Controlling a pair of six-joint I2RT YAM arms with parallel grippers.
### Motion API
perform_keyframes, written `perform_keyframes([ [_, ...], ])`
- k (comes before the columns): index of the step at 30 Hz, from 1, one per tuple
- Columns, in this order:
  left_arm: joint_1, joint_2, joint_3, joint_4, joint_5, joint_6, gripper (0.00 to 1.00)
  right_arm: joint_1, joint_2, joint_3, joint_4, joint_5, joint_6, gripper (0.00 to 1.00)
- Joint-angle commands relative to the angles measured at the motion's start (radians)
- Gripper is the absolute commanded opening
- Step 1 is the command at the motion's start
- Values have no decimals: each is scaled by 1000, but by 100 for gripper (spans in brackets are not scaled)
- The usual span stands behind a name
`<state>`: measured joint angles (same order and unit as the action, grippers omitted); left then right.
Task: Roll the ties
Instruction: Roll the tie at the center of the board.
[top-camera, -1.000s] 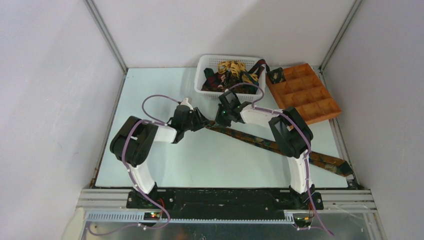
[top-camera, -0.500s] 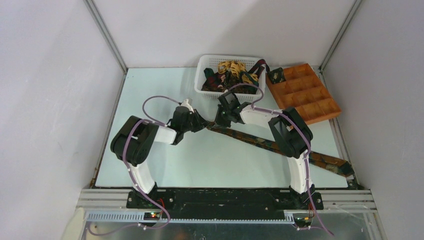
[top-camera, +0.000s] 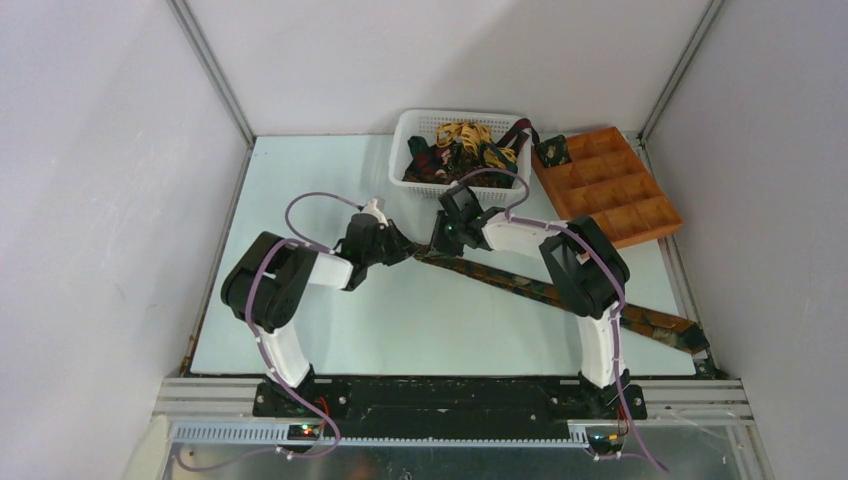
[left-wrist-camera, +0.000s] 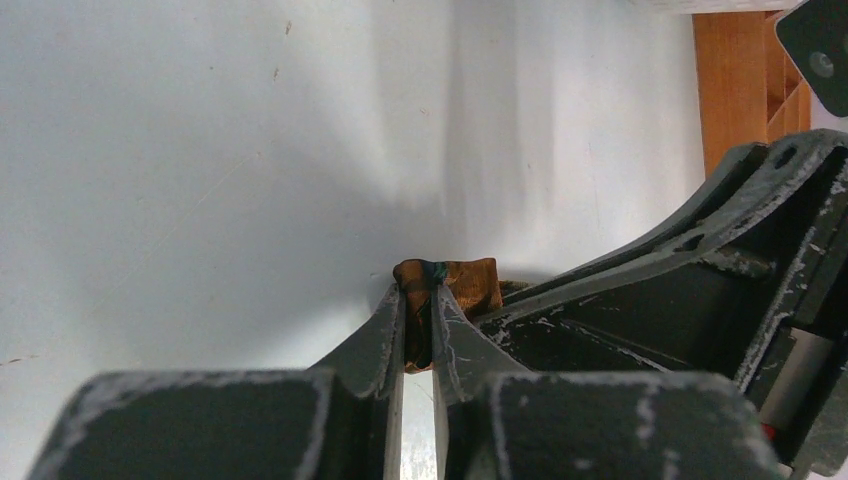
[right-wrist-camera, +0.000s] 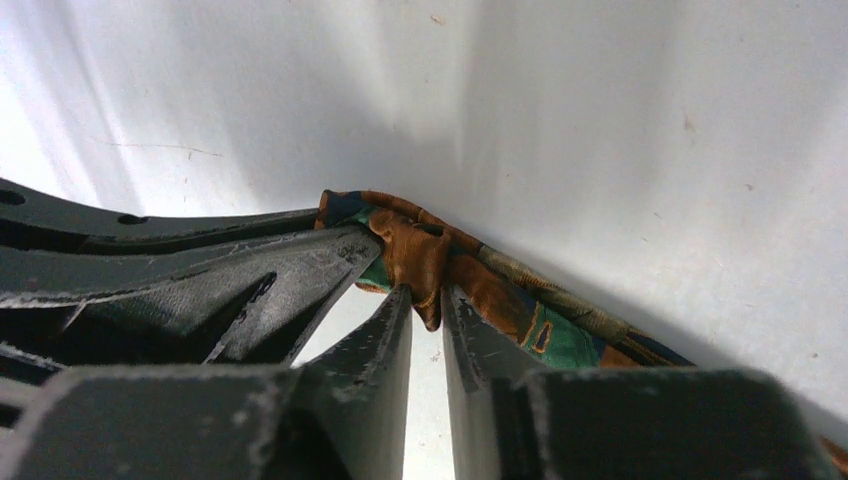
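A long dark green, brown and orange patterned tie (top-camera: 540, 290) lies slantwise on the table, from the middle to the near right corner. Its upper left end is bunched between both grippers. My left gripper (top-camera: 408, 250) is shut on that orange-brown end fold (left-wrist-camera: 465, 285), which sits between its fingertips (left-wrist-camera: 420, 300). My right gripper (top-camera: 437, 243) faces it from the right, and its tips (right-wrist-camera: 427, 295) are opening around a brown fold of the same tie (right-wrist-camera: 500, 300). More ties (top-camera: 462, 145), yellow-gold and dark, fill the basket. A small dark rolled tie (top-camera: 552, 152) sits in the tray's far left compartment.
The white plastic basket (top-camera: 398, 160) stands at the back middle, just behind the right gripper. The orange-brown compartment tray (top-camera: 640, 225) lies at the back right, its edge also in the left wrist view (left-wrist-camera: 730, 80). Grey walls enclose the table on three sides.
My left gripper has closed onto the tie's end and edged slightly right. The right arm has hardly moved.
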<state>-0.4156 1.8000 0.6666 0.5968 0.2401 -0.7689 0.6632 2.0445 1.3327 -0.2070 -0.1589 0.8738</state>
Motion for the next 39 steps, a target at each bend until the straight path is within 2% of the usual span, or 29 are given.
perform_keyframes([
  [1, 2, -19, -13, -1, 2, 16, 9, -3, -79, -22, 53, -14, -16, 24],
  [6, 3, -28, -17, -7, -3, 22, 9, -6, -129, -56, 69, -2, -18, 39],
  [8, 2, -37, -18, -12, -6, 29, 9, -10, -151, -66, 65, 0, -22, 41],
  [16, -11, -118, -5, -118, -85, 95, 8, -30, -255, -168, 49, 31, -42, 41],
  [22, -75, -182, 50, -282, -225, 170, 7, -48, -319, -261, 64, 44, -44, 41],
  [26, -119, -206, 87, -392, -370, 221, 6, -59, -351, -311, 72, 55, -45, 41],
  [39, -232, -258, 187, -615, -612, 368, 3, -67, -412, -396, 89, 66, -49, 41],
])
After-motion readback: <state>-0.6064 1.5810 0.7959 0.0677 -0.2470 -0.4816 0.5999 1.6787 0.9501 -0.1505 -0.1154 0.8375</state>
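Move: My left fingers already hold the folded end of the tie, about 4 cm to the left of my right hand. From my right hand, the bare stretch of tie strip to reach lies about 9 cm to the right and 4 cm back, just below; from my left hand it is some 13 cm right and 5 cm back. The white basket stands roughly 25 cm ahead and 7 cm right of my right hand. My right fingers, already easing apart, open further and come free of the fold. That hand lifts about 4 cm, swings right and back along the strip some 9 cm, and sinks a little over it, open. My left hand keeps its pinch on the folded end, draws it up and left about 3 cm each and a little back, and rolls some 30 degrees, its left side rising. ##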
